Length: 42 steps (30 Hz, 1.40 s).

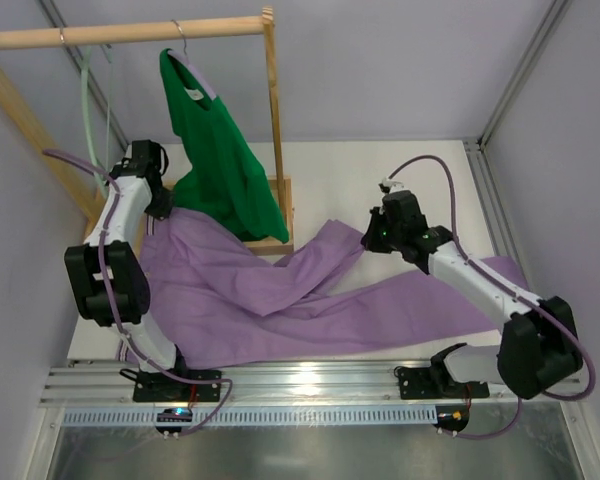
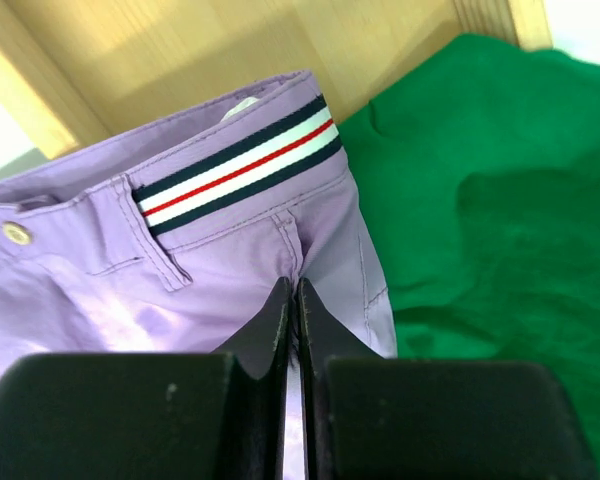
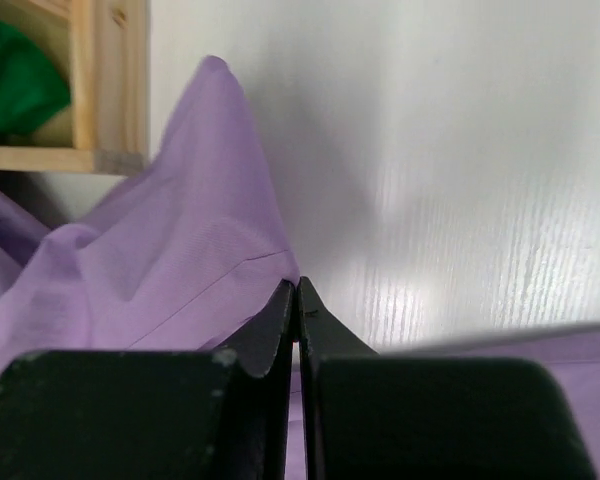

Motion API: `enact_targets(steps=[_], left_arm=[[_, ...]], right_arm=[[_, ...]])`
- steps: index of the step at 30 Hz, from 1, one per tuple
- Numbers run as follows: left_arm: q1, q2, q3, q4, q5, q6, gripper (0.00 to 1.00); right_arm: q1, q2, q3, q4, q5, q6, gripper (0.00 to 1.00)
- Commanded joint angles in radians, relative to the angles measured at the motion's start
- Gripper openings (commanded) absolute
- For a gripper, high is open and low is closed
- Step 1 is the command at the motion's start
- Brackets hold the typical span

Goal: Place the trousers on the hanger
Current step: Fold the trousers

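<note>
The lilac trousers (image 1: 280, 300) lie spread over the white table, waist at the left and legs running right. Their striped waistband (image 2: 240, 165) and a small button (image 2: 17, 233) show in the left wrist view. My left gripper (image 2: 295, 285) is shut, pinching fabric at the hip just below the waistband; from above it (image 1: 160, 208) sits at the rack's foot. My right gripper (image 3: 297, 285) is shut on the edge of a trouser leg (image 3: 160, 260), which rises into a peak; from above it (image 1: 372, 238) is mid-table. The pale mint hanger (image 1: 85, 110) hangs from the rod at far left.
A wooden clothes rack (image 1: 130, 33) stands at the back left, its base (image 1: 270, 243) on the table. A bright green top (image 1: 220, 160) hangs from it on a metal-hooked hanger and drapes onto the trousers beside the left gripper (image 2: 500, 200). Grey walls close in both sides.
</note>
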Motion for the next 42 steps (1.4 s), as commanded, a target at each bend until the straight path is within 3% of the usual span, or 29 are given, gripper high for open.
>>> enact_targets(steps=[1,8,15,20,21,25,26,30,33,37,42], left_arm=[[0.004,-0.058,-0.008,-0.009,-0.073,0.025,0.0],[0.004,-0.08,-0.034,-0.012,-0.135,0.057,0.0],[0.003,-0.101,-0.095,0.014,-0.146,0.081,0.0],[0.006,-0.1,-0.111,0.019,-0.141,0.084,0.0],[0.005,-0.098,-0.112,0.022,-0.139,0.086,0.0],[0.004,-0.097,-0.125,0.033,-0.139,0.091,0.0],[0.004,-0.097,-0.126,0.034,-0.139,0.092,0.0],[0.004,-0.095,-0.125,0.037,-0.135,0.092,0.0],[0.006,-0.097,-0.125,0.04,-0.139,0.094,0.0],[0.006,-0.094,-0.125,0.04,-0.139,0.097,0.0],[0.006,-0.089,-0.125,0.042,-0.133,0.1,0.0]], right_arm=[[0.064,-0.11,0.083,-0.065,0.174,-0.004,0.04],[0.327,-0.068,0.093,0.028,0.18,0.032,0.04],[0.424,0.17,0.179,0.117,0.058,-0.04,0.08],[0.496,0.204,0.202,0.13,-0.006,-0.039,0.1],[0.498,0.201,0.192,0.121,-0.013,-0.033,0.14],[0.489,0.131,0.162,0.067,0.061,-0.028,0.47],[0.481,0.094,0.156,0.052,0.066,-0.027,0.5],[0.398,0.008,0.121,-0.031,0.092,0.045,0.53],[0.302,-0.041,0.071,-0.076,0.107,0.192,0.53],[0.23,-0.09,-0.038,-0.015,0.102,0.286,0.53],[0.202,-0.117,-0.132,0.05,0.124,0.276,0.5]])
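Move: The right hand pinches the raised edge of the trouser leg; the trousers' folded middle, where it is heading, lies some 17 cm to its left, 8 cm nearer and 10 cm below. The wooden tray's near right corner is about 14 cm left and 2 cm ahead; the other leg lies roughly 11 cm right and 8 cm back. From the left hand, holding the hip fabric, that middle is about 23 cm right, 13 cm back and 10 cm lower. The right hand lifts the leg edge about 7 cm, then sweeps some 17 cm left and 8 cm back in an arc over the trousers' middle, sinking again and turning nearly 30 degrees counter-clockwise, and opens halfway at the far end before looping back right, up and then down, turning back clockwise, to come to the leg's end with fingers open. Meanwhile the left hand, its fingers still shut on the hip fabric, draws it about 3 cm back and a little left, rising slightly and then settling lower, and holds there. ##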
